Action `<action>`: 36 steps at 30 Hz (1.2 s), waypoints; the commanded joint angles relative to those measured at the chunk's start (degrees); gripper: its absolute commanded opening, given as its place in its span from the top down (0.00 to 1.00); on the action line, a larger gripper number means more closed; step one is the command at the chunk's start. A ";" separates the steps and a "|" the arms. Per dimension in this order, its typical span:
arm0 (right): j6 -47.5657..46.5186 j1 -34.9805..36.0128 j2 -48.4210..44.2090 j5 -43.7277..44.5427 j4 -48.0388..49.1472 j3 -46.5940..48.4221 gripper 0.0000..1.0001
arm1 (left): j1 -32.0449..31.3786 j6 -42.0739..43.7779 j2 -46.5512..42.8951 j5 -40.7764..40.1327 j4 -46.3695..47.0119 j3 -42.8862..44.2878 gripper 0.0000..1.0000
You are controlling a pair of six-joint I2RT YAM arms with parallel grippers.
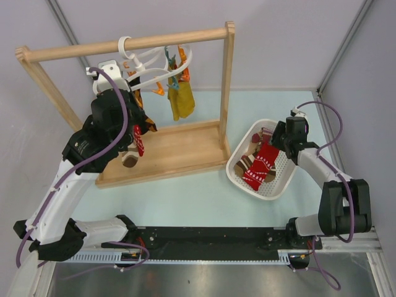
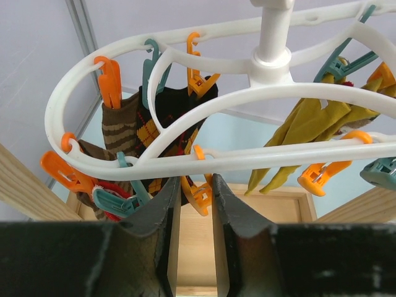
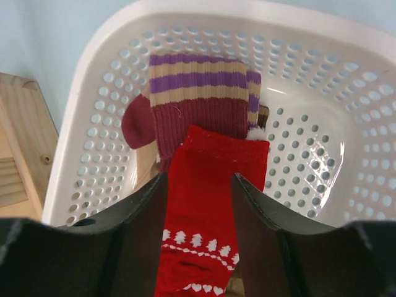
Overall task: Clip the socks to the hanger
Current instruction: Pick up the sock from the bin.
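The white hanger [image 1: 154,65] [image 2: 247,99] hangs by its hook from the rail, with orange and teal pegs round its rings. A brown striped sock [image 2: 120,127] and a red one [image 1: 140,145] are pegged to it. My left gripper [image 2: 195,192] [image 1: 141,127] is just under the ring, its jaws pinched on an orange peg [image 2: 199,197]. In the basket lies a red sock [image 3: 210,204] [image 1: 263,164] with white trees and hearts. My right gripper [image 3: 198,185] [image 1: 275,139] is low over it, open, one finger on each side. A maroon striped sock [image 3: 198,93] lies beyond it.
The wooden rail frame [image 1: 130,44] stands at the back left on its base [image 1: 179,154]. A mustard sock [image 1: 181,99] [image 2: 309,130] and a black diamond-patterned sock [image 2: 154,133] hang from the hanger. The white perforated basket [image 1: 281,185] [image 3: 322,154] sits right of the frame.
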 commanded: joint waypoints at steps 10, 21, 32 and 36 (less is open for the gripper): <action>3.73 -1.79 6.35 -4.63 3.24 -0.68 0.60 | 0.39 0.87 -0.58 2.54 -0.85 -0.02 1.00; 3.30 -1.87 10.75 -4.19 6.14 -1.82 0.71 | 0.39 0.61 -0.23 2.71 -1.29 0.24 1.00; 1.45 -1.87 1.27 -3.84 2.90 -2.00 1.00 | 0.39 0.52 -0.32 3.15 -1.12 0.51 1.00; -0.74 -0.73 -6.01 -5.94 2.11 -2.00 1.00 | 0.48 0.34 -0.41 3.42 -1.38 0.86 1.00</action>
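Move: The right hand hangs open over the bin with the red sock's cuff end almost straight below, about 6 cm down; the rest of that sock runs back and to the left. The purple-striped sock lies some 7 cm ahead and 1 cm left, the brown-striped sock roughly 7 cm back and 11 cm left, both about 7 cm down. From the left hand, the red sock's cuff is some 9 cm ahead, 48 cm right and 40 cm below. The fingertips pinch the red sock just inside its cuff: the right hand sinks nearly straight down about 5.5 cm into the bin, tipping down a few degrees more, with the half-open fingers closing slowly on the way and shutting fully at the bottom. Keeping the pinch, it then rises some 4 cm and eases slightly back. ##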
